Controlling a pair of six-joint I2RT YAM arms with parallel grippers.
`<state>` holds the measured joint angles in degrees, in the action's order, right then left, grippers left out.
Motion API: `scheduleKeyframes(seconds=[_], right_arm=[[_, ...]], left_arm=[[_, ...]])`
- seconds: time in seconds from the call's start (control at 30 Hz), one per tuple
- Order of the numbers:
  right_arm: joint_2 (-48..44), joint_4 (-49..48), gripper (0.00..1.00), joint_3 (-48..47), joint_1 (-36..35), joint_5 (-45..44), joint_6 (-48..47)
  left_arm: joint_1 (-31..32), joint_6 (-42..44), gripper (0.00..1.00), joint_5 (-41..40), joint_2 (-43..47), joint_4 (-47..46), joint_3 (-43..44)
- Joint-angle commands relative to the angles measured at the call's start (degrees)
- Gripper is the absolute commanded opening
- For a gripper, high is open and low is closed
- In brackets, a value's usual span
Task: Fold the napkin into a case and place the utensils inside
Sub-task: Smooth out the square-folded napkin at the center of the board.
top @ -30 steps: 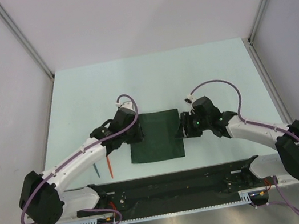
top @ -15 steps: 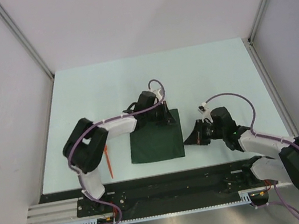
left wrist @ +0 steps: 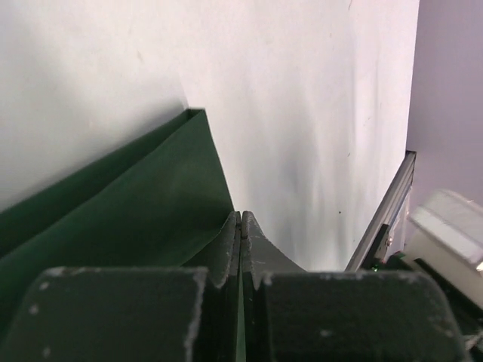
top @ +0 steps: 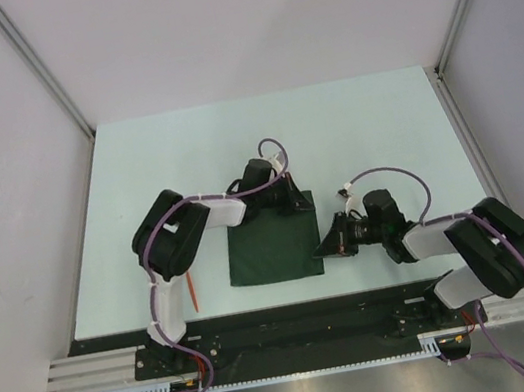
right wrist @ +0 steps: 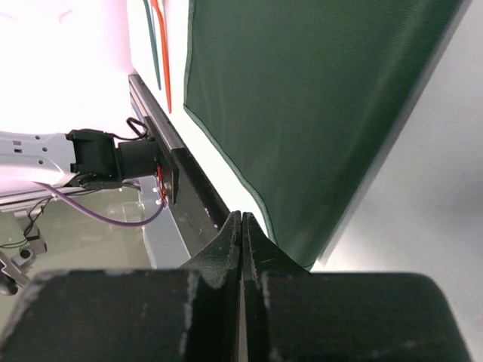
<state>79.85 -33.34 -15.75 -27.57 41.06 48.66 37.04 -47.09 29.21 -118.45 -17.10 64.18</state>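
The dark green napkin (top: 272,250) lies flat near the table's front edge. In the left wrist view the napkin (left wrist: 136,204) shows two layers along its far edge. My left gripper (top: 301,204) is shut, its tips (left wrist: 241,215) on the napkin's right edge near the far right corner; whether it pinches cloth is unclear. The right gripper (top: 319,253) is shut beside the near right corner, and the right gripper (right wrist: 241,215) has nothing between its fingers, the napkin (right wrist: 317,98) just beyond. Left of the cloth lie an orange-red utensil (top: 193,291) (right wrist: 160,53) and a teal utensil (right wrist: 150,41).
A black rail (top: 303,316) (right wrist: 189,188) runs along the table's front edge just below the napkin. My left arm's elbow (top: 174,242) stands over the utensils. Grey walls with metal posts (top: 42,72) enclose the table on three sides.
My left gripper moved from the napkin's left edge to its far right corner and shut. The right gripper drew back toward the near right corner and shut. The napkin lies as before.
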Motion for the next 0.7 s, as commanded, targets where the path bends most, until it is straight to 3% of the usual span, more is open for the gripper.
scheduleKeyframes(seconds=[0.0,0.33,0.67], right_arm=[[4.9,-9.7,0.0,-0.2,-0.5,2.1,1.5],[19.2,-26.9,0.0,4.8,-1.3,4.6,7.0],[17.0,-21.4,0.0,10.0,-2.8,-0.4,3.6]], left_arm=[[-1.0,-1.2,0.0,1.1,-1.5,-3.4,3.1],[-1.8,-1.7,0.0,-0.3,-4.4,0.8,3.5],[-2.1,0.2,0.0,-1.6,-6.0,5.5,5.2]])
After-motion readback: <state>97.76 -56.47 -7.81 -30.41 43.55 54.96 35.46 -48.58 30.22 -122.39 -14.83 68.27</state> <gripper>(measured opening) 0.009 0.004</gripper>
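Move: The napkin's near right corner, the next spot for the right fingers, is some 4 cm back, 1 cm to the right and 5 cm below them; the napkin's middle is about 6 cm ahead and 10 cm left of that hand. Left hand: its shut fingertips are at the napkin's right edge, about 1 cm right and 1 cm below the hand point. The far right corner is roughly 4 cm ahead and 1 cm right of it, the near right corner 16 cm back and 1 cm right. The napkin's near right corner gets the shut right fingertips: they sink about 5 cm onto the cloth, then draw back some 4 cm towards the robot along the right edge, tipping down about 10 degrees. Up by the far right corner, the left hand, also shut, edges 1.5 cm forward and 1 cm down, keeping its tips on the right edge. ##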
